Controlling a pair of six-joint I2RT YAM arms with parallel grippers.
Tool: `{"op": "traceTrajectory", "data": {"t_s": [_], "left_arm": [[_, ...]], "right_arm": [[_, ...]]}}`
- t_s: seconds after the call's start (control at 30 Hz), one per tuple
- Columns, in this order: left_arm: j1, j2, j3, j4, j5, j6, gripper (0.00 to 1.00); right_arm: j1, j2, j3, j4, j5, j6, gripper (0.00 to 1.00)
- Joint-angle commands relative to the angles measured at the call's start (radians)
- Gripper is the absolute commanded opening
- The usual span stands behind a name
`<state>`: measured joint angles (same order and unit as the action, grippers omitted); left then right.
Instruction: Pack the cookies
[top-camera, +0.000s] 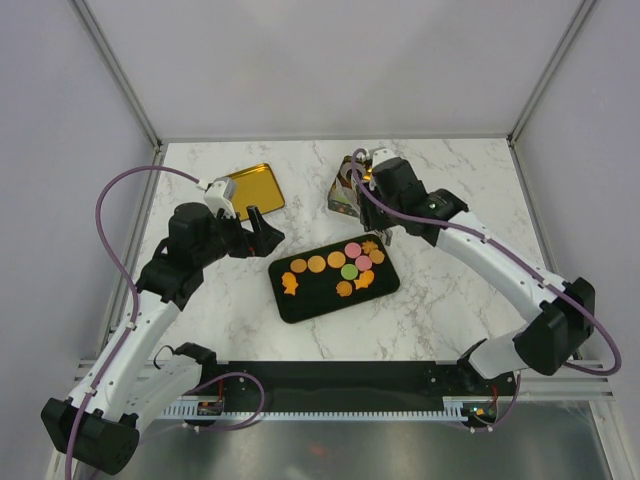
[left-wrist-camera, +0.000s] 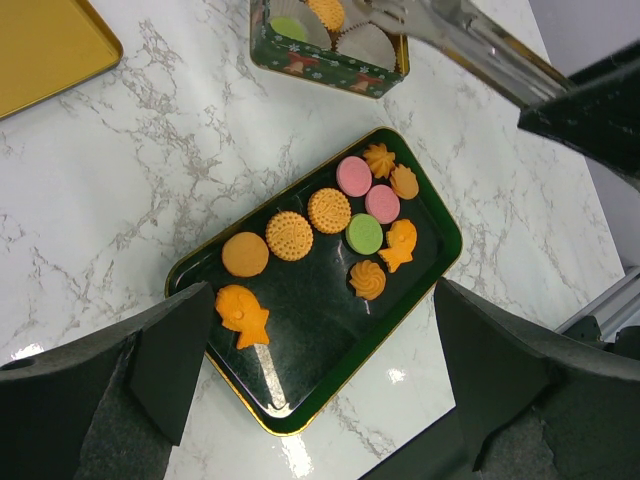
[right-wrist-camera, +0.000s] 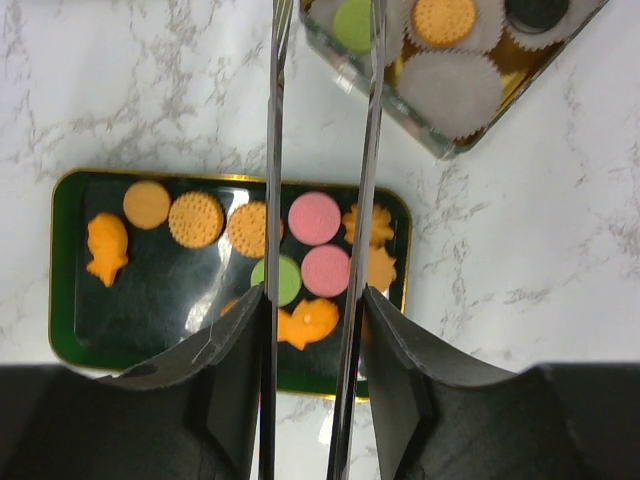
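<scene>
Several cookies (top-camera: 340, 264), orange, pink and green, some fish-shaped, lie on a dark green tray (top-camera: 310, 302). A patterned tin (top-camera: 345, 192) behind the tray holds a green cookie (right-wrist-camera: 352, 22), an orange one and a dark one in paper liners. My right gripper (right-wrist-camera: 315, 300) is shut on metal tongs (right-wrist-camera: 372, 150), whose blades reach toward the tin (left-wrist-camera: 330, 65); their tips are out of the wrist view. My left gripper (left-wrist-camera: 322, 300) hovers open by the tray's (left-wrist-camera: 300, 400) left end, holding nothing.
A gold lid (top-camera: 250, 188) lies at the back left on the marble table, also visible in the left wrist view (left-wrist-camera: 40, 45). Frame posts and grey walls enclose the table. A black rail runs along the near edge.
</scene>
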<state>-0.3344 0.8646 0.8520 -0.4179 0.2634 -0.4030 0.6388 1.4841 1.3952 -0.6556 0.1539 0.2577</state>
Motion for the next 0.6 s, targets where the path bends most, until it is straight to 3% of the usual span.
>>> {"op": "traceTrajectory", "data": {"t_s": [0.0,0.27,0.57], "left_arm": [[-0.005,-0.001,0.038,0.016,0.002,0.015,0.99],[-0.005,-0.001,0.036,0.018,-0.001,0.016,0.99],[-0.005,0.004,0.036,0.016,0.005,0.016,0.99]], "right_arm": [[0.074,-0.074,-0.082,-0.044,-0.039,0.008,0.48],[0.272,-0.127,-0.186,-0.104,-0.011,0.040,0.48],[0.300,-0.209,-0.255,-0.226,-0.024,0.061,0.48]]}}
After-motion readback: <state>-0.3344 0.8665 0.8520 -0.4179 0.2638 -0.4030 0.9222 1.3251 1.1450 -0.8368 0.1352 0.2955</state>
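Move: The right hand holds the tongs, empty, and stands roughly 18 cm above the cookies. The green cookie on the dark tray lies about 8 cm back and 6 cm to its left, the nearer pink cookie 6 cm back and 3 cm left, and the fish cookie 10 cm back and 2 cm left. The tin is some 12 cm ahead and 3 cm left. For the idle left hand the green cookie is about 17 cm to the right, level fore and aft, 20 cm below. Back and down in one quick sweep, the right hand draws the tongs away from the tin and over the tray towards the green cookie, about 14 cm back and 6 cm lower, bowing a few centimetres left on the way and returning. The wrist turns some 15 degrees counter-clockwise and tips further down; the fingers keep their hold and the tong tips stay apart, the descent easing out at the end. ##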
